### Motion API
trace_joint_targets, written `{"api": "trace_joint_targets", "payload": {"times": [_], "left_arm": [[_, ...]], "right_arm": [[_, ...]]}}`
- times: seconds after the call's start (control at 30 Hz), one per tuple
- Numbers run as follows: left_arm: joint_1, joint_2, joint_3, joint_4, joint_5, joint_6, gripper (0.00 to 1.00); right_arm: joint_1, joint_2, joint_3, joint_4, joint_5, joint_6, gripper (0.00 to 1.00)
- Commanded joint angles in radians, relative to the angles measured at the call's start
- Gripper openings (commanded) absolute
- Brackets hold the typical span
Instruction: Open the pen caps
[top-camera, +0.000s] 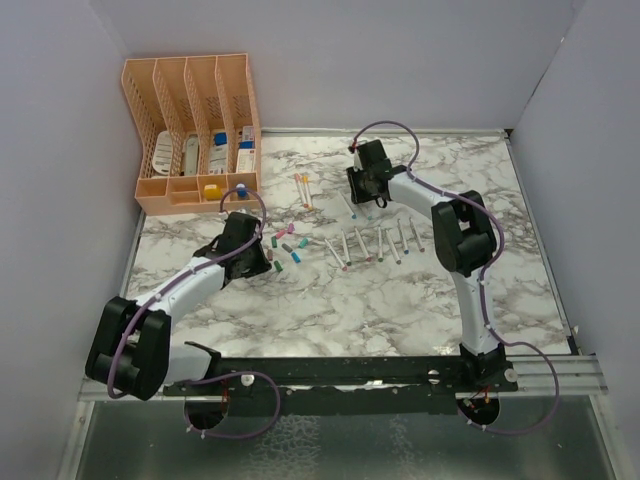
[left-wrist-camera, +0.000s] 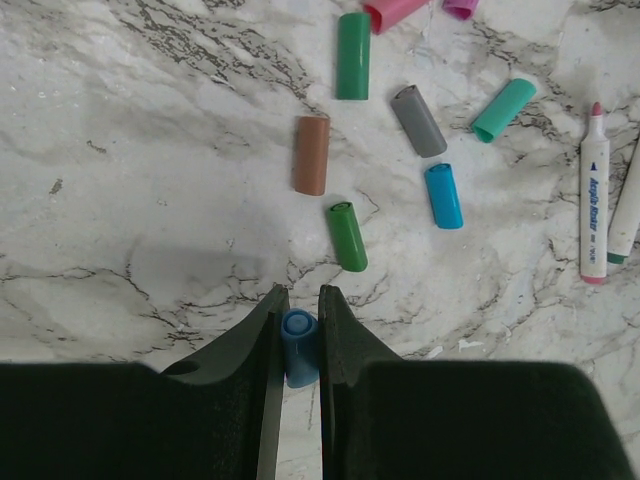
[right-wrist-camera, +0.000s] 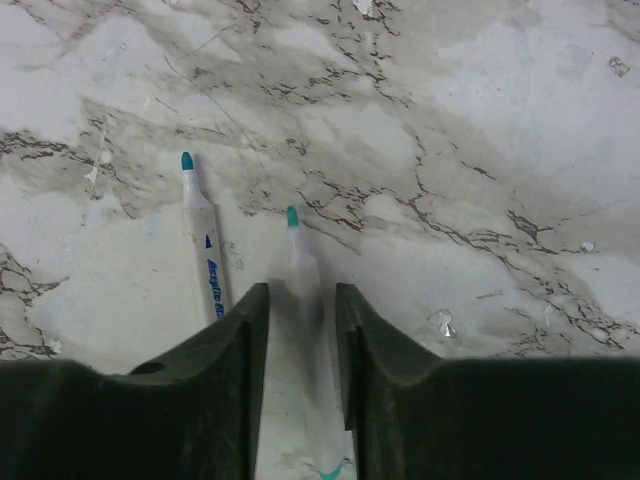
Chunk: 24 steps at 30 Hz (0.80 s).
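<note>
My left gripper (left-wrist-camera: 298, 300) is shut on a small blue pen cap (left-wrist-camera: 298, 345), held just above the marble. Ahead of it lie several loose pen caps: two green (left-wrist-camera: 347, 235) (left-wrist-camera: 352, 55), brown (left-wrist-camera: 311, 155), grey (left-wrist-camera: 418, 120), light blue (left-wrist-camera: 443, 195) and teal (left-wrist-camera: 503, 110). In the top view this left gripper (top-camera: 245, 245) sits beside the cap cluster (top-camera: 285, 245). My right gripper (right-wrist-camera: 300, 290) stands slightly open around a blurred white pen barrel (right-wrist-camera: 298, 265) with a teal tip; gaps show on both sides. Another uncapped pen (right-wrist-camera: 203, 250) lies to its left.
A row of uncapped white pens (top-camera: 375, 243) lies mid-table, and two more pens (top-camera: 303, 190) lie farther back. A peach desk organizer (top-camera: 195, 130) stands at the back left corner. Walls close in on the left, the right and the back.
</note>
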Motion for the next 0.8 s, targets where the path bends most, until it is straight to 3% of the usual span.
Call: {"api": "trace_joint_targets", "payload": {"times": [0.0,0.27,0.37,0.6,0.77], "left_arm": [[-0.004,0.026,-0.023,0.024,-0.025,0.018,0.00],[-0.003,0.061,-0.036,0.041,-0.027,0.030,0.01],[-0.004,0.075,-0.036,0.044,-0.020,0.032,0.08],[-0.004,0.083,-0.035,0.046,-0.020,0.039,0.38],[-0.004,0.084,-0.024,0.031,-0.017,0.046,0.44]], "right_arm": [[-0.005,0.023,0.004,0.002,-0.022,0.007,0.38],[-0.006,0.015,0.062,-0.012,-0.019,-0.007,0.54],[-0.006,0.023,0.126,-0.039,-0.030,-0.013,0.59],[-0.001,0.057,0.263,-0.087,-0.085,-0.011,0.62],[0.031,0.106,0.359,-0.124,-0.091,-0.020,0.62]]}}
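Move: The left hand holds a blue cap; its bare resting spot lies about 3 cm below and 1 cm back, level sideways. At that depth the green cap is roughly 1 cm ahead and 3 right of the hand, the brown one 5 ahead and 1 right. The right hand's teal-tipped pen lies between its barely parted fingers; the blue-tipped pen is some 5 cm left, level ahead, and the yellow-capped pen 6 ahead, 16 left. Left hand lowers the blue cap 3 cm and opens; right lets go of its pen, rising 8 cm forward-left. ##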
